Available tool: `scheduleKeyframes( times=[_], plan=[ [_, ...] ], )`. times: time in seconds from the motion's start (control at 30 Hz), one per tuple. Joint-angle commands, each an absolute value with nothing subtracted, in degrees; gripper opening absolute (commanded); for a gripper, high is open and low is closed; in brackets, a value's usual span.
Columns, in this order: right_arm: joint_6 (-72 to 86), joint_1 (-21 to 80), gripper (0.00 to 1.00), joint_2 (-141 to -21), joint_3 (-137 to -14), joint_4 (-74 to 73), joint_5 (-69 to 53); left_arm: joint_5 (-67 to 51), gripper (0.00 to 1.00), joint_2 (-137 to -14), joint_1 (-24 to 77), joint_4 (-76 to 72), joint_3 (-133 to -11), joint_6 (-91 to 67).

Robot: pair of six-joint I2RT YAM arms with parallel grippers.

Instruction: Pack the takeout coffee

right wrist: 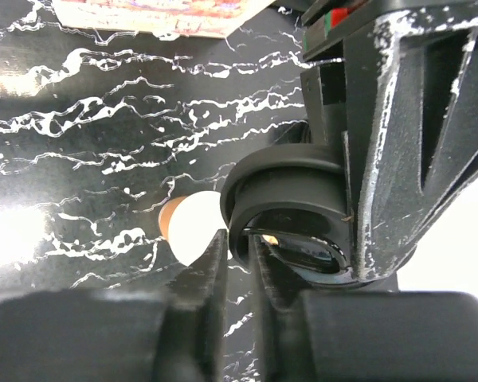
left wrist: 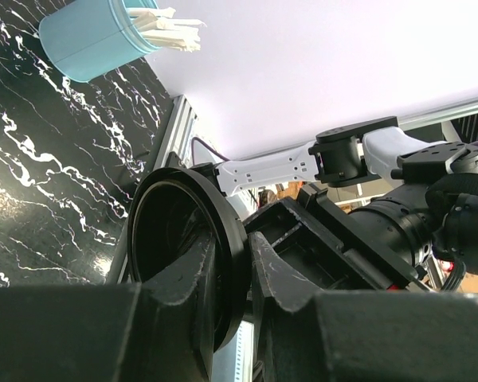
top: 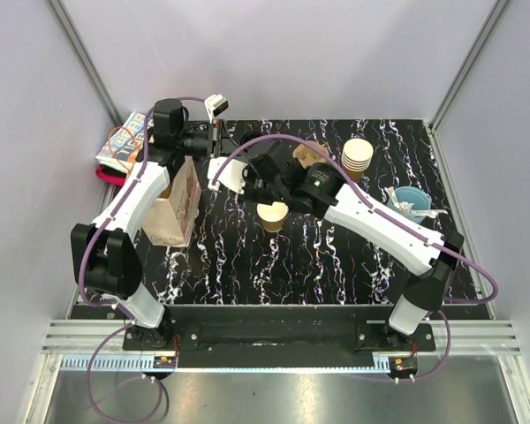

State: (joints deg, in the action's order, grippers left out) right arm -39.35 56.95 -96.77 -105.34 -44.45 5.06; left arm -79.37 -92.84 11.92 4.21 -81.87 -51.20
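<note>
The takeout coffee's brown paper cup (top: 272, 215) stands lidless and upright on the black marbled table; from the right wrist its pale inside (right wrist: 187, 227) shows below the fingers. Its round black lid (left wrist: 155, 239) hangs on edge in the air behind the cup. My left gripper (left wrist: 235, 239) is shut on the lid's rim. My right gripper (right wrist: 240, 243) has come in from the opposite side, its fingers pinching another part of the lid (right wrist: 283, 191). In the top view the two grippers (top: 214, 141) (top: 246, 177) meet near the middle of the table, and the lid is hidden between them.
A brown paper bag (top: 177, 203) stands under the left arm. A stack of lidless paper cups (top: 357, 157) is at the back right. A light blue cup with white stirrers (top: 412, 201) (left wrist: 95, 40) stands near the right edge. Colourful packets (top: 124, 146) lie at the back left.
</note>
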Motion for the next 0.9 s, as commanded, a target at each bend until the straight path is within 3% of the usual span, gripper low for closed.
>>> scheduleKeyframes(
  times=[0.0,0.17,0.3,0.4,0.43,0.6,0.67,0.8,0.87],
  plan=[
    [-39.55,57.3,0.12,-95.45,-104.77,-40.61,8.17,-82.97,0.0,-89.91,11.95,0.62,-81.83,-53.61],
    [-39.73,57.48,0.01,-95.45,-104.5,-40.61,8.44,-83.06,0.03,-89.74,11.51,-1.31,-81.39,-54.93],
    [-39.9,57.57,0.0,-95.1,-104.85,-41.92,8.18,-83.06,0.26,-89.65,10.9,-1.93,-81.3,-55.37],
    [-39.99,57.66,0.0,-94.83,-106.26,-45.08,6.95,-83.06,0.36,-89.65,10.02,-2.11,-81.65,-55.28],
    [-40.08,57.74,0.0,-94.66,-107.48,-47.35,5.81,-82.97,0.48,-89.82,9.5,-2.2,-82.52,-55.11],
    [-39.9,57.66,0.0,-93.17,-111.35,-53.95,2.64,-80.96,0.77,-91.49,6.6,7.6,-89.63,-46.19],
    [-40.25,57.66,0.0,-92.9,-112.49,-57.47,1.93,-79.2,0.99,-92.28,5.98,12.45,-95.25,-38.72],
    [-40.34,57.31,0.0,-91.76,-116.18,-63.01,1.5,-67.64,0.99,-94.22,5.45,29.76,-104.4,-22.61],
    [-40.25,56.78,0.0,-91.67,-117.59,-66.26,1.32,-63.57,0.99,-93.69,5.62,29.97,-103.98,-18.83]
  ],
)
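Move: The black lid is pinched in the left fingers, its middle about 3 cm below, 2 cm right and 1 cm ahead of that hand. From the right hand, the lid is about 3 cm ahead, level sideways, some 1 cm higher. The lidless white cup stands roughly 6 cm right of the right hand, 2 cm ahead and 25 cm below. The lid stack lies about 27 cm ahead of that hand and the paper bag about 22 cm left, 4 cm ahead, both well below. Shut the right gripper on the rim of the black lid while the left still grips it, holding both nearly still. Then spread the left fingers wide to let go and pull that hand up about 6 cm, also left and forward, tilting the wrist some 15 degrees. Draw the right gripper back and to the right, away from the left, about 4 cm, keeping the lid pinched. ##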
